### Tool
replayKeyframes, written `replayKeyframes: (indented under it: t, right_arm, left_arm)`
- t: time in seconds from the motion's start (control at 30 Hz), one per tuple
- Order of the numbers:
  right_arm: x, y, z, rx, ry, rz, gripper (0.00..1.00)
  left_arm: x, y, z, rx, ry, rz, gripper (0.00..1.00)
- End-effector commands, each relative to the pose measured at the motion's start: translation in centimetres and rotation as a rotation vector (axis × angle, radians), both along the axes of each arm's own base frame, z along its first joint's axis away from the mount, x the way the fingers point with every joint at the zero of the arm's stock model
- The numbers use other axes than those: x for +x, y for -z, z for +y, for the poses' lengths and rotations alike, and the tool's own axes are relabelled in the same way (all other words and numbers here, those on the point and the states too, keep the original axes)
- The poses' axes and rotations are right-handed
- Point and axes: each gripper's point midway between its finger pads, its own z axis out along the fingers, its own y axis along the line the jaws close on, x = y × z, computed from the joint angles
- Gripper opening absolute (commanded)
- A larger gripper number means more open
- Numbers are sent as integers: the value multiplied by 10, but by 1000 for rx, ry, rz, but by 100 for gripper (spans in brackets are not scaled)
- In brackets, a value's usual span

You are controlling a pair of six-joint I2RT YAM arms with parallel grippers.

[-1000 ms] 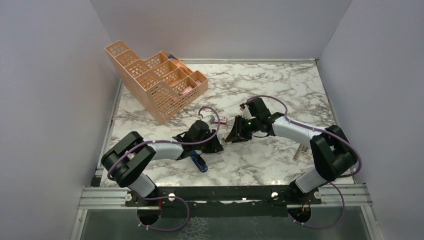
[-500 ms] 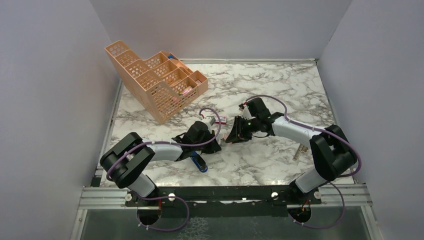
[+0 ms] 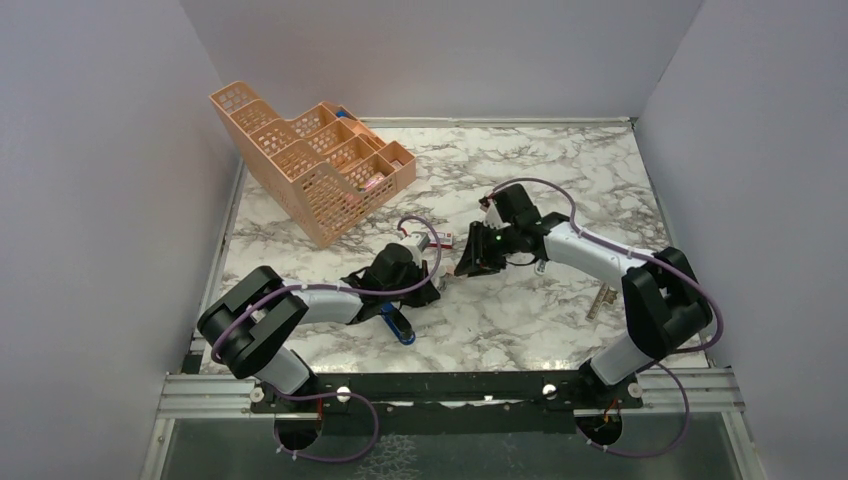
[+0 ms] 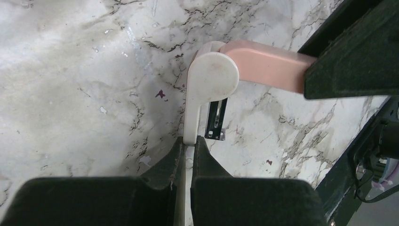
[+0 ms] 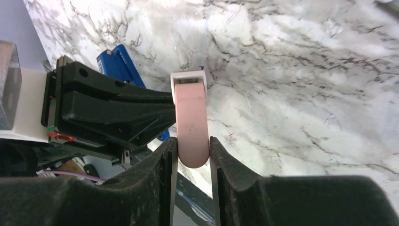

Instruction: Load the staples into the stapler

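Note:
A blue object (image 3: pixel 400 328) lies on the marble beside my left arm; its blue end (image 5: pixel 120 63) shows behind the left fingers. The staples (image 3: pixel 598 303) are a small grey strip lying apart near the right arm's base. Neither gripper touches them. Between the grippers hangs the hinged pink-and-white stapler (image 3: pixel 450 278), spread open. My left gripper (image 4: pixel 188 140) is shut on the tip of its white arm (image 4: pixel 207 84). My right gripper (image 5: pixel 193 141) has its pads against the rounded end of the pink arm (image 5: pixel 191 117). A small dark metal channel (image 4: pixel 216 120) sits beside the white arm.
A peach mesh organiser (image 3: pixel 310 165) stands tilted at the back left. A little red-and-white box (image 3: pixel 445 238) lies just behind the left wrist. Grey walls close in the marble table (image 3: pixel 560 170) on three sides.
My left jaws have closed onto the white arm. The right gripper has shifted slightly toward the back with the pink arm between its fingers.

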Motion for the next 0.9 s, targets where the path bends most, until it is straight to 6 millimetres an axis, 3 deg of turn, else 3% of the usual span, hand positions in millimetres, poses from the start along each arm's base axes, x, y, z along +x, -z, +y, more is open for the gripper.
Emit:
replayKeyframes:
  t: [0.0,0.33,0.6,0.87]
  right_arm:
    - [18,-3,-6,-18,6,-33,36]
    - [21,-1,3,30,-45,-31,48]
    - [7,-4,16,163,-52,-44,72]
    - [9,17,26,116,8,-36,72]
  left_arm:
    - [-8,-1,1,-2,52,-14,0]
    - [-10,-3,1,-4,70,-27,0]
    - [-8,-5,-8,-37,47,32,0]
    - [-8,-1,-14,-47,37,82,0]
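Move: The small stapler's pink lid lies at the right fingertips, its middle about 2 cm to the left and 1 cm below; the red-and-white staples box is some 6 cm ahead, 4 cm left and 9 cm below. From the left hand, which pinches the white base, the lid's middle is roughly 4 cm ahead, 2 cm right and 4 cm up, and the blue stapler is about 5 cm back, 8 cm left and 4 cm below. Keep the left gripper shut on the white base, easing it back about 1 cm. Bring the right gripper forward some 2 cm with the pink lid's end between its tips, to swing the lid farther open; then spread the fingers wide to free the lid, while drawing back past the start, sinking about 2 cm and edging left around the lid. ##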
